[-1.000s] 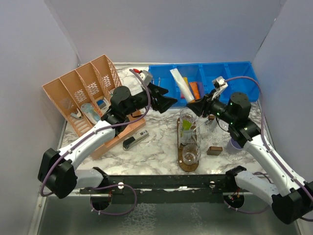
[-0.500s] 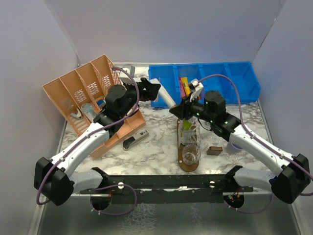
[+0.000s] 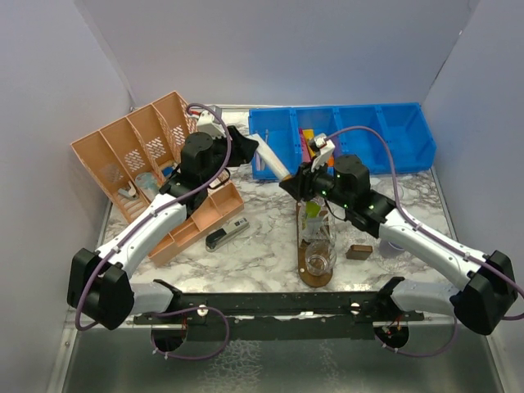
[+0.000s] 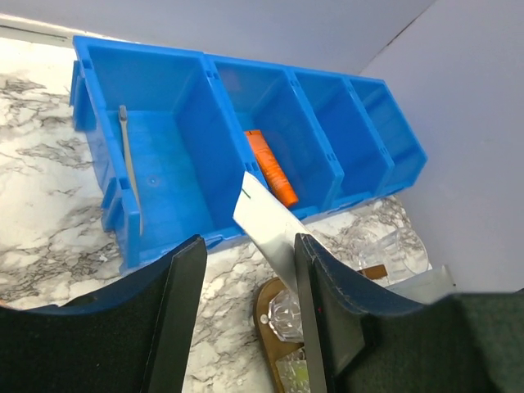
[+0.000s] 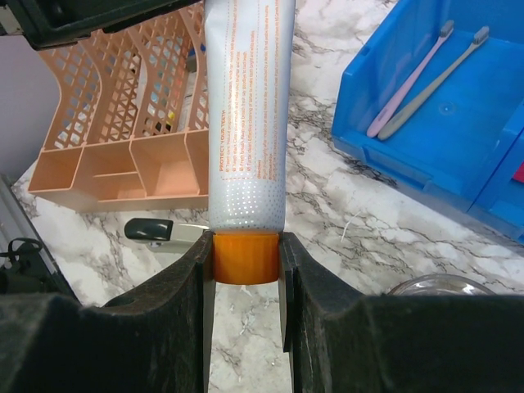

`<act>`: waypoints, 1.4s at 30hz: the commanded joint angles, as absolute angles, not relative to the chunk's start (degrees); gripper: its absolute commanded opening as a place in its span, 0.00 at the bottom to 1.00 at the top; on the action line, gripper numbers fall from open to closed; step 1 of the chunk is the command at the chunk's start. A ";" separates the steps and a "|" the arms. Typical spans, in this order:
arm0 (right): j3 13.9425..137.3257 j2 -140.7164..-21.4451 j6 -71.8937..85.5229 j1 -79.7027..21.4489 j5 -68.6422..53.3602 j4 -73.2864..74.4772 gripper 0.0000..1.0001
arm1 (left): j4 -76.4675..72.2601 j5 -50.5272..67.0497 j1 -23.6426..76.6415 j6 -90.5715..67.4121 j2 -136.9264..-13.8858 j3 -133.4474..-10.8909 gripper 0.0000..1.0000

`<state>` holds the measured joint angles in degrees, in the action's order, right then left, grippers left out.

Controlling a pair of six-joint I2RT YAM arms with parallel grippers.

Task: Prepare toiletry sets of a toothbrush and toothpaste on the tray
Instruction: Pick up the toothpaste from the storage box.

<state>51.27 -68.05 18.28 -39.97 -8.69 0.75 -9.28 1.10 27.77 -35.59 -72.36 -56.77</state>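
Note:
A white toothpaste tube (image 5: pixel 246 106) with an orange cap (image 5: pixel 243 256) hangs in the air between the two arms. My right gripper (image 5: pixel 243 262) is shut on the cap. The tube's flat end (image 4: pixel 266 225) sits between the jaws of my left gripper (image 4: pixel 246 246), touching one finger, with the other still apart from it. Below, the tray (image 3: pixel 301 246) holds three clear tumblers (image 3: pixel 320 260) in a row. The middle one has a lime green tube (image 3: pixel 314 210) in it.
The blue bin (image 4: pixel 205 106) at the back holds a toothbrush (image 4: pixel 129 164) and an orange tube (image 4: pixel 270 168); one more toothbrush lies in it. The orange basket (image 3: pixel 131 155) leans at left, with a stapler (image 3: pixel 227 236) beside it. A small brown block (image 3: pixel 359 251) lies right of the tray.
The right arm carried the tube leftward, away from the bin and over the tray's far end. The left gripper drew back to meet the tube's flat end and its jaws narrowed.

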 commanded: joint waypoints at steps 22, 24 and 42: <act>50.28 -68.07 15.24 -43.07 -2.71 0.16 0.38 | -16.31 18.52 25.22 -29.97 -73.80 -59.72 0.00; 51.49 -66.81 14.73 -43.02 -1.21 3.81 0.52 | -16.80 20.32 25.25 -28.06 -73.82 -60.08 0.00; 60.35 -59.23 12.27 -43.07 4.96 23.50 0.83 | -19.90 31.02 24.96 -20.77 -73.11 -61.19 0.00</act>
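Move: The white toothpaste tube, held by its orange cap in the right gripper, has its middle about 4 cm back, 5 cm right and 4 cm below the left hand. Its flat tail is already by the open left fingers; the box compartment with the toothbrushes lies some 6 cm ahead, 4 cm right and 25 cm below. From the right hand the tube's middle is roughly 5 cm ahead and 6 cm left, about level in height; the glass with the green tube is some 6 cm right, 1 cm ahead and 16 cm lower. Close the left gripper almost fully on the tube's tail, nearly in place, while the right, still gripping the cap, sinks about 3 cm. Then open the right fingers wide and pull them off the cap, rightward and up, about 5 cm each way; ease the left back, right and slightly up, turning it clockwise some 25 degrees and tipping it up. ##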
